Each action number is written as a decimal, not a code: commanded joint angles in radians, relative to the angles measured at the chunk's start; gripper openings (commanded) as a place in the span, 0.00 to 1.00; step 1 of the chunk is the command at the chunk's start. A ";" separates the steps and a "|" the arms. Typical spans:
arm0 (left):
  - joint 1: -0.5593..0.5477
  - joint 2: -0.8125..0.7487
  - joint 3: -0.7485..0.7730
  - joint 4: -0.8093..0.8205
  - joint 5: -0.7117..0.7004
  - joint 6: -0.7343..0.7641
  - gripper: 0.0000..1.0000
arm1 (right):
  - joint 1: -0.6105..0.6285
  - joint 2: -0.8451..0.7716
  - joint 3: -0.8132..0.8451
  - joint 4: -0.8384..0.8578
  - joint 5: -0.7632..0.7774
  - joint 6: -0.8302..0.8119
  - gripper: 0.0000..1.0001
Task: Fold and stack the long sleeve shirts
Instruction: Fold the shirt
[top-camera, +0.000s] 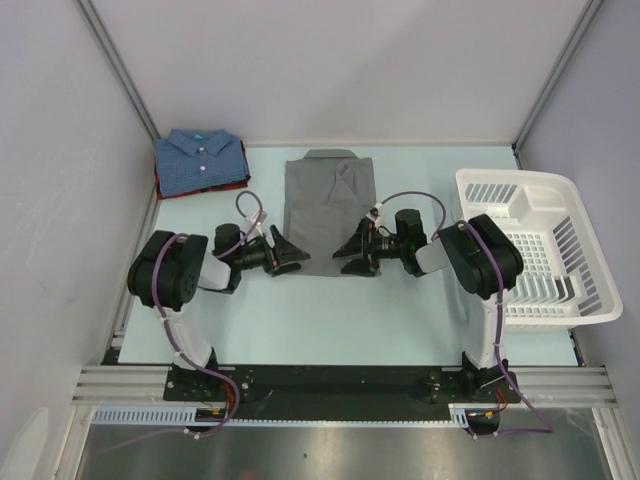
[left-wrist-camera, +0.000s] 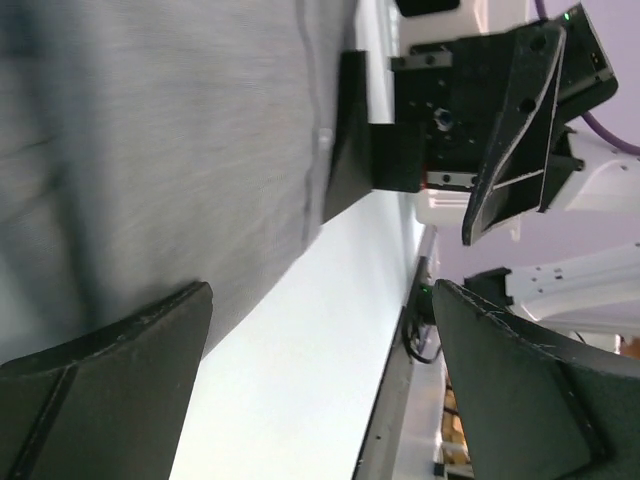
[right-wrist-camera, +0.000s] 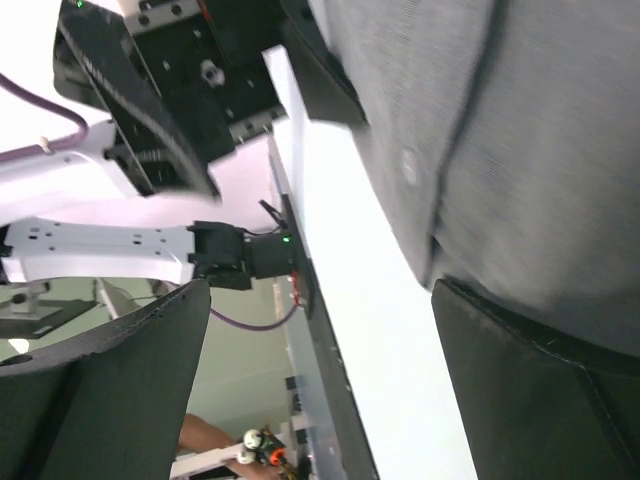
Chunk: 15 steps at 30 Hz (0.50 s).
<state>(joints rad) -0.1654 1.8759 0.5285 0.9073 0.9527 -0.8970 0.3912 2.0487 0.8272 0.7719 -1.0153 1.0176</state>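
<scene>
A plain grey long sleeve shirt (top-camera: 328, 205) lies folded flat in the middle of the table, collar to the far side. At the back left a folded blue shirt (top-camera: 200, 158) rests on a dark red one (top-camera: 161, 187), of which only an edge shows. My left gripper (top-camera: 290, 253) is open at the grey shirt's near left edge. My right gripper (top-camera: 350, 255) is open at its near right edge. In the left wrist view the grey shirt (left-wrist-camera: 150, 150) fills the upper left, above the open left gripper (left-wrist-camera: 320, 340). The right wrist view shows the grey cloth (right-wrist-camera: 520, 130) beside the open right gripper (right-wrist-camera: 320, 340).
A white slatted plastic basket (top-camera: 545, 245) stands at the right edge of the table, close behind the right arm. Grey walls enclose the table on the left, back and right. The arms' mounting rail (top-camera: 340, 385) runs along the near edge.
</scene>
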 joint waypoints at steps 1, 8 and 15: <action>0.082 -0.024 -0.054 -0.283 -0.088 0.222 0.99 | -0.080 -0.025 -0.080 -0.307 0.086 -0.215 1.00; 0.118 -0.179 -0.030 -0.444 0.009 0.385 1.00 | -0.135 -0.140 -0.025 -0.434 0.026 -0.292 1.00; -0.031 -0.304 0.125 -0.463 0.052 0.383 0.99 | -0.124 -0.161 0.223 -0.506 -0.028 -0.319 1.00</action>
<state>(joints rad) -0.1112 1.5986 0.5404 0.4656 0.9993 -0.5652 0.2653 1.9068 0.8993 0.3244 -1.0401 0.7803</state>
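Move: The folded grey shirt lies under both open grippers, which point inward over its near part. Its middle is about 10 cm ahead and 9 cm to the right of the left hand, and about 10 cm ahead and 6 cm to the left of the right hand, a couple of centimetres below both. The blue shirt stack is some 23 cm ahead and 21 cm left of the left hand; the white basket's middle is level with the right hand, about 42 cm to its right. Over the grey shirt's near end the hands smooth outward, staying low with fingers wide open: the left goes about 3.5 cm left, the right about 5 cm right, each towards its own side edge. Then both rise; the left climbs some 3 cm while drawing back and slightly inward again, the right lifts a little as it edges forward. ##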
